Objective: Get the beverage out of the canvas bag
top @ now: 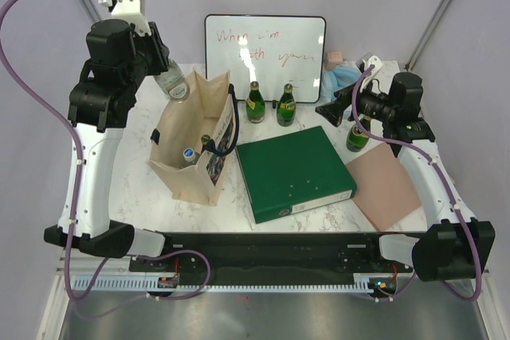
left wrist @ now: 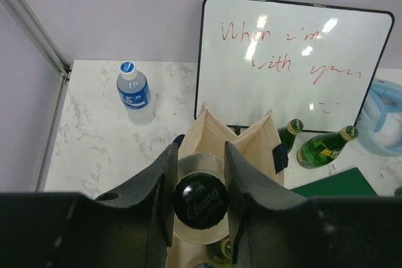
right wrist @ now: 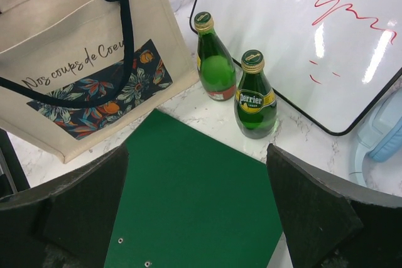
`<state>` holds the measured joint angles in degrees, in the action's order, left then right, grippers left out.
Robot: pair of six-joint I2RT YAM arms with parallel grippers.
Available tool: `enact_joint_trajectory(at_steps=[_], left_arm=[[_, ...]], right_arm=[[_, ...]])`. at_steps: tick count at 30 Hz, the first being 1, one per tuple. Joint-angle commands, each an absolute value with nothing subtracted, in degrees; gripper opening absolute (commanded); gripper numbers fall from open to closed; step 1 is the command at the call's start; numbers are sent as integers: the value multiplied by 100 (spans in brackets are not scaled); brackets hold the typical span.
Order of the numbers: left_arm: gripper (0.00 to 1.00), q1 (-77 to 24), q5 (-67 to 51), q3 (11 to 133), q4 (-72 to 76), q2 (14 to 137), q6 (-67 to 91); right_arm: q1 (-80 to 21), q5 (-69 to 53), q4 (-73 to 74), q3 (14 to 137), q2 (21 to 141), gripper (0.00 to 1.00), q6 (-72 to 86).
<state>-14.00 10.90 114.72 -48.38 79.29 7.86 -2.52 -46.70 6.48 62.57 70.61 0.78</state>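
The beige canvas bag (top: 194, 139) stands upright at left centre, dark handles hanging and its flower print (right wrist: 94, 95) facing the right arm. My left gripper (top: 167, 71) is shut on the neck of a clear bottle (top: 175, 87), held just above the bag's back edge. From the left wrist, both fingers (left wrist: 160, 186) press against its black "Chang" cap (left wrist: 200, 201), with the bag's open mouth (left wrist: 251, 145) below. Inside the bag are a blue-capped bottle (top: 190, 153) and a green bottle (top: 205, 141). My right gripper (top: 331, 109) is open, hovering over the green binder (right wrist: 195, 218).
A whiteboard (top: 265, 53) leans at the back, two green Perrier bottles (top: 255, 103) (top: 286, 106) in front of it and a third (top: 358, 137) under the right arm. A small water bottle (left wrist: 133, 91) stands back left. A tan board (top: 386, 185) lies right; a blue object (top: 343, 76) is behind.
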Motion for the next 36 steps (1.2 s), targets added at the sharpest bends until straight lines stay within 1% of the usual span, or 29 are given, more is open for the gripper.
enact_joint_trajectory(at_steps=[1,7,15,30,36], left_arm=[[2,-1187,1362,11988,-3832,7901,492],[2,-756,1354,11936,-3674,8103,632],[2,-290,1599,11584,-3077,8384,949],[2,-44,2012,10899,-2180,9008,967],[2,-9,2022,10442,-1767,9246,940]], right_arm=[[-299,-4790,545,6214,6891,98,53],[-308,-4790,545,6152,6847,98,53],[-334,-4808,562,6100,6794,98,53],[-343,-4799,589,5950,6724,98,53],[-343,-4781,589,5976,6759,98,53]])
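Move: Off beyond the clear Chang bottle that the left hand already holds by its neck, the water bottle stands about 27 cm ahead, 10 cm to the left and 33 cm below; open table lies in front of it. The canvas bag's middle is some 3 cm back, 4 cm right and 28 cm below, the whiteboard's about 28 cm ahead and 24 cm right, 26 cm below. From the right hand the water bottle is roughly 26 cm ahead, 47 cm left and 16 cm lower. Carrying the clear Chang bottle away from the canvas bag, the left hand swings forward and left, about 11 cm each way, towards the water bottle and the open table before it. It sinks some 10 cm, mostly in the second half, while the wrist turns about 20 degrees counter-clockwise; the fingers keep their hold on the neck. ##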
